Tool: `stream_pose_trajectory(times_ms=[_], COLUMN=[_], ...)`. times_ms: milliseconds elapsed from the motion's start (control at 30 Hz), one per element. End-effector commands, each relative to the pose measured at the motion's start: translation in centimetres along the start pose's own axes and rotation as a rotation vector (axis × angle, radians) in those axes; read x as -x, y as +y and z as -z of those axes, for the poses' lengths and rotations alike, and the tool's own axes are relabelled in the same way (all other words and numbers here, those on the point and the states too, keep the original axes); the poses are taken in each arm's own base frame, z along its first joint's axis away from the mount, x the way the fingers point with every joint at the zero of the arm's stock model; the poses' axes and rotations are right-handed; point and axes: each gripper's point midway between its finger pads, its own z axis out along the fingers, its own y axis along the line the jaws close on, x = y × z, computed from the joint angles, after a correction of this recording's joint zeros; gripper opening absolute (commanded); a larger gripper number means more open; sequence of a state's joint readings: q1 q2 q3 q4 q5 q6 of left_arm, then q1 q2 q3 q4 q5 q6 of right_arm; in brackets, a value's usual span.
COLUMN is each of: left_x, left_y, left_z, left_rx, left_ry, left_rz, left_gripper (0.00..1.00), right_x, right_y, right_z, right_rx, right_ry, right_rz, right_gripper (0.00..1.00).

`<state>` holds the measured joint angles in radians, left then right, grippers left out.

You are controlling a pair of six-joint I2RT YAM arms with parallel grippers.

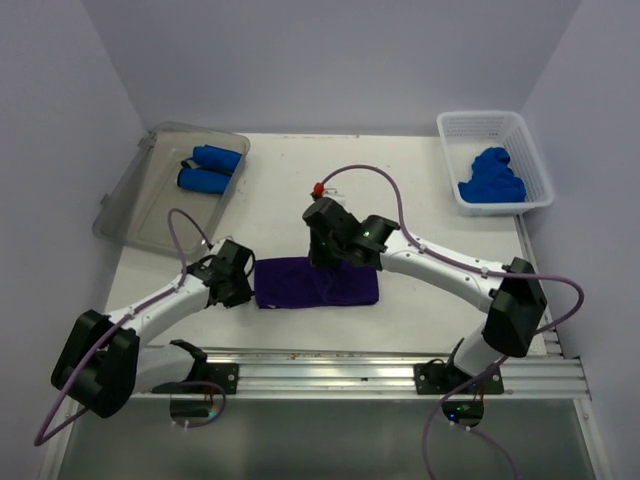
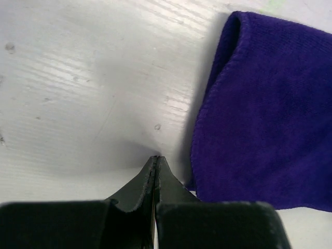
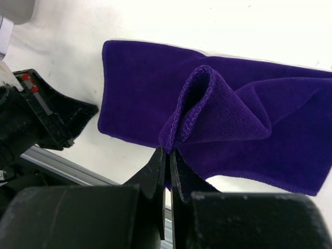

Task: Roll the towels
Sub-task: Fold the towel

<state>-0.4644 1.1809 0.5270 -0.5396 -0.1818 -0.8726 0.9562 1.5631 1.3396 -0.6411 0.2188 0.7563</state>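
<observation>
A dark purple towel (image 1: pixel 300 284) (image 2: pixel 270 104) (image 3: pixel 140 88) lies flat on the table between the two arms. My right gripper (image 1: pixel 326 262) (image 3: pixel 168 151) is shut on a pinched-up fold of its edge, which stands up as a small loop above the cloth. My left gripper (image 1: pixel 247 288) (image 2: pixel 157 158) is shut with nothing in it, its tips on the table just beside the towel's left edge. Two rolled blue towels (image 1: pixel 210 167) lie in the clear grey tray (image 1: pixel 130 190). More blue towels (image 1: pixel 492 178) are heaped in the white mesh basket (image 1: pixel 480 120).
The tray stands at the back left and the basket at the back right. A metal rail (image 1: pixel 400 370) runs along the near edge of the table. The left arm's wrist (image 3: pixel 36 119) shows at the left of the right wrist view.
</observation>
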Motion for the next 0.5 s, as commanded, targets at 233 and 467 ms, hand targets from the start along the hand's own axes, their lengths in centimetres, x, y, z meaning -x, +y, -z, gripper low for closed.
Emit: stream_pose_trajectory(times_ms=[233, 467], left_x=[0.0, -0.4], left_y=[-2.6, -2.5], left_z=[-1.5, -2.0], left_rx=[-0.124, -0.120], left_ry=[0.003, 0.018], left_rz=[0.016, 0.017], left_gripper=[0.00, 0.00], right_x=[-0.5, -1.8], right_y=[6.1, 7.6], right_z=[-3.9, -6.1], right_rx=[0.076, 0.077], right_ry=[0.027, 0.072], right_rz=[0.031, 0.057], right_gripper=[0.00, 0.00])
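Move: The right hand, still gripping the towel's lifted right end, has the towel's left end some 16 cm to its left, roughly level front to back and about 16 cm below; the towel's fold lies some 13 cm to its right, at the same depth. From the low, shut left hand, the middle of that left end is about 3 cm to the right and 4 cm ahead, at table height. The grey bin's middle is some 16 cm left and 28 cm ahead of this hand. Keeping its pinch on the towel's lifted end, the right hand carries it about 7 cm left and some 5 cm down over the lower layer, towards the towel's left end, the sideways travel slowing as it sinks. The left hand, fingers still shut, slides level over the table about 3 cm right and a little less forward, rolling slightly so its left side dips, until its fingertips come up against the towel's left edge near the close corner. ##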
